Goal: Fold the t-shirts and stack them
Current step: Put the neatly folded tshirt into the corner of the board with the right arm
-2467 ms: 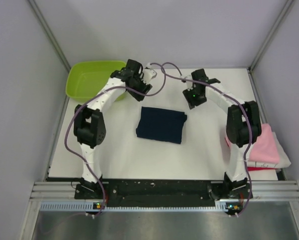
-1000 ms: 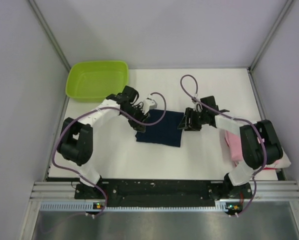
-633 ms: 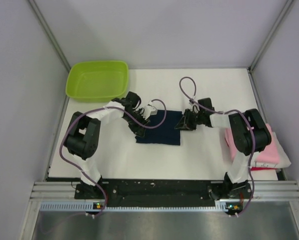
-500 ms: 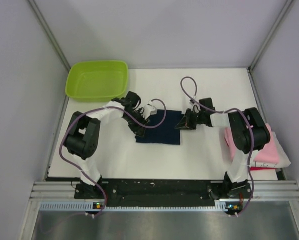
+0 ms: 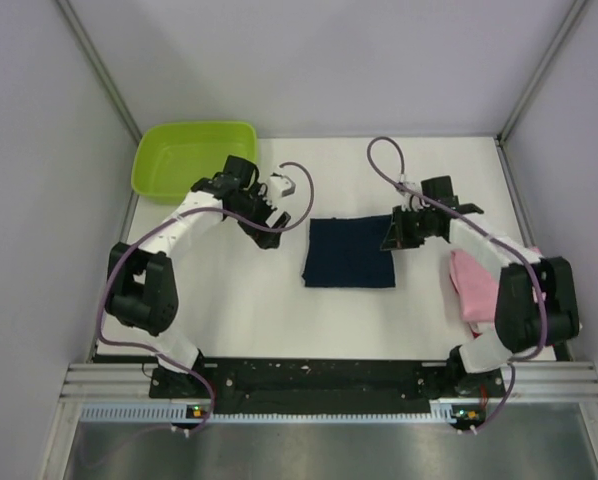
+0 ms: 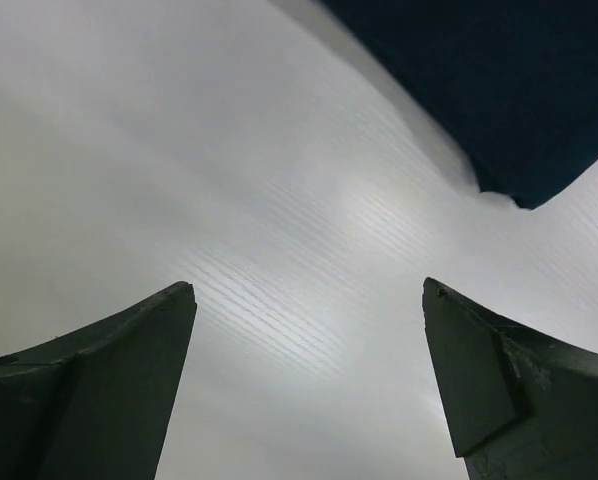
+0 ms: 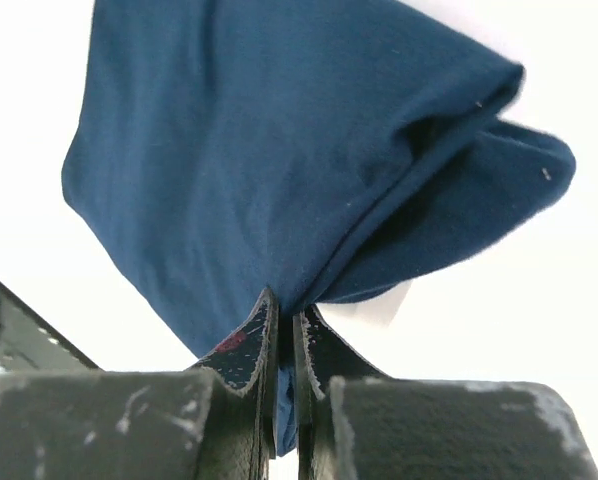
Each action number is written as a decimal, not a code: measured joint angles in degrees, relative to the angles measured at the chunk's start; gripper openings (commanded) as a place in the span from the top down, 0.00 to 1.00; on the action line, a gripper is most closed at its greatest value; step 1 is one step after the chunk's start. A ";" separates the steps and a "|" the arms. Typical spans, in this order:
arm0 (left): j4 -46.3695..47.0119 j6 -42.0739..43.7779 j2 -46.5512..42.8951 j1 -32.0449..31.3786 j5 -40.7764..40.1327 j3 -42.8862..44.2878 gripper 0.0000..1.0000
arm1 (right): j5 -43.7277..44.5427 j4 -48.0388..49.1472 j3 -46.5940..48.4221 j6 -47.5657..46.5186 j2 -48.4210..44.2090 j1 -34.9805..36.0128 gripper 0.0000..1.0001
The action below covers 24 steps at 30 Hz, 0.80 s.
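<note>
The dark navy t-shirt (image 5: pixel 348 252) lies folded into a rectangle on the white table (image 5: pixel 239 300), in the middle. My right gripper (image 5: pixel 393 233) is at its right edge, shut on a pinch of the navy cloth (image 7: pixel 279 150), which bunches up from between the closed tips of my right gripper (image 7: pixel 286 318). My left gripper (image 5: pixel 267 213) hangs to the left of the shirt, apart from it. It stands wide open in the left wrist view (image 6: pixel 306 288) over bare table, with a corner of the navy t-shirt (image 6: pixel 479 80) beyond it. A folded pink t-shirt (image 5: pixel 472 285) lies at the right, partly behind my right arm.
A lime green tub (image 5: pixel 184 160) sits at the back left corner of the table. Grey walls close in the left, back and right sides. A black rail (image 5: pixel 319 378) with the arm bases runs along the near edge.
My right gripper has shut on the navy t-shirt's right edge and pulled it to the right. My left gripper has opened, let go of the shirt and drawn back up and left.
</note>
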 measured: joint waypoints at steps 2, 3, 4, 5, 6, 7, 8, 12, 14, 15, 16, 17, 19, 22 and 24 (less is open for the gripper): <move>-0.39 0.07 -0.50 0.15 -1.01 1.81 0.01 | 3.72 -4.90 0.02 -4.59 -6.21 -0.02 1.00; -0.66 0.11 -0.66 0.13 -1.33 2.51 0.01 | 5.05 -6.86 0.07 -6.47 -8.59 -0.02 1.00; -0.90 0.13 -0.76 0.13 -1.64 2.95 0.01 | 6.88 -9.35 0.26 -8.66 -11.13 -0.02 1.00; -1.07 0.15 -0.81 0.07 -2.01 3.15 0.01 | 8.90 -12.55 0.81 -10.93 -13.44 -0.02 1.00; -1.36 0.17 -0.83 0.02 -2.36 3.23 0.01 | 10.36 -14.75 1.36 -12.46 -14.82 -0.02 1.00; -1.70 0.17 -0.83 0.02 -2.67 3.23 0.01 | 12.85 -18.58 2.69 -14.58 -16.26 -0.02 1.00; -2.12 0.20 -0.83 0.02 -2.82 3.23 0.01 | 14.67 -21.16 3.82 -15.93 -16.98 -0.02 1.00; -3.30 0.42 -0.87 0.02 -3.54 3.23 0.01 | 22.91 -33.70 11.80 -21.51 -18.16 -0.02 1.00; -3.54 0.52 -0.90 0.04 -3.96 3.23 0.01 | 27.69 -38.75 15.61 -23.85 -18.53 -0.02 1.00; -3.63 0.59 -0.90 0.04 -4.07 3.23 0.01 | 30.38 -41.24 17.07 -24.72 -18.75 -0.02 1.00; -3.65 0.63 -0.90 0.04 -4.20 3.23 0.01 | 32.33 -43.10 18.08 -25.29 -18.93 -0.02 1.00; -3.65 0.76 -0.90 0.04 -4.24 3.23 0.01 | 34.69 -45.16 18.99 -25.86 -19.08 -0.02 1.00; -3.69 1.01 -0.90 0.02 -4.42 3.23 0.01 | 38.95 -48.15 20.41 -26.86 -19.17 -0.02 1.00; -3.76 1.27 -0.90 0.04 -4.50 3.23 0.01 | 44.74 -50.88 21.94 -28.39 -19.67 -0.02 1.00; -3.76 1.42 -0.90 0.04 -4.59 3.23 0.01 | 47.50 -51.89 22.91 -29.73 -20.63 -0.02 1.00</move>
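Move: The right hand holds the right edge of the folded navy t-shirt, whose middle lies about 9 cm to its left, level fore and aft, roughly 5 cm below. The corner stack with the pink t-shirt on top is some 26 cm to the right, 9 cm back, 5 cm lower; the left gripper waits about 26 cm to the left, 1 cm farther out. From the left hand, the pink stack is some 53 cm right, 8 cm back, 7 cm below. Keeping its shut pinch on the navy t-shirt's right edge, the right hand sweeps about 18 cm to the right while climbing some 15 cm and drawing back about 9 cm, carrying the shirt off the middle of the board towards the pink stack in the near right corner. All the way the wrist rolls some 55 degrees, so that the fingers, first slanting down and left, come to point nearly straight down and a little right, and the hand is still travelling right and up at the last. ##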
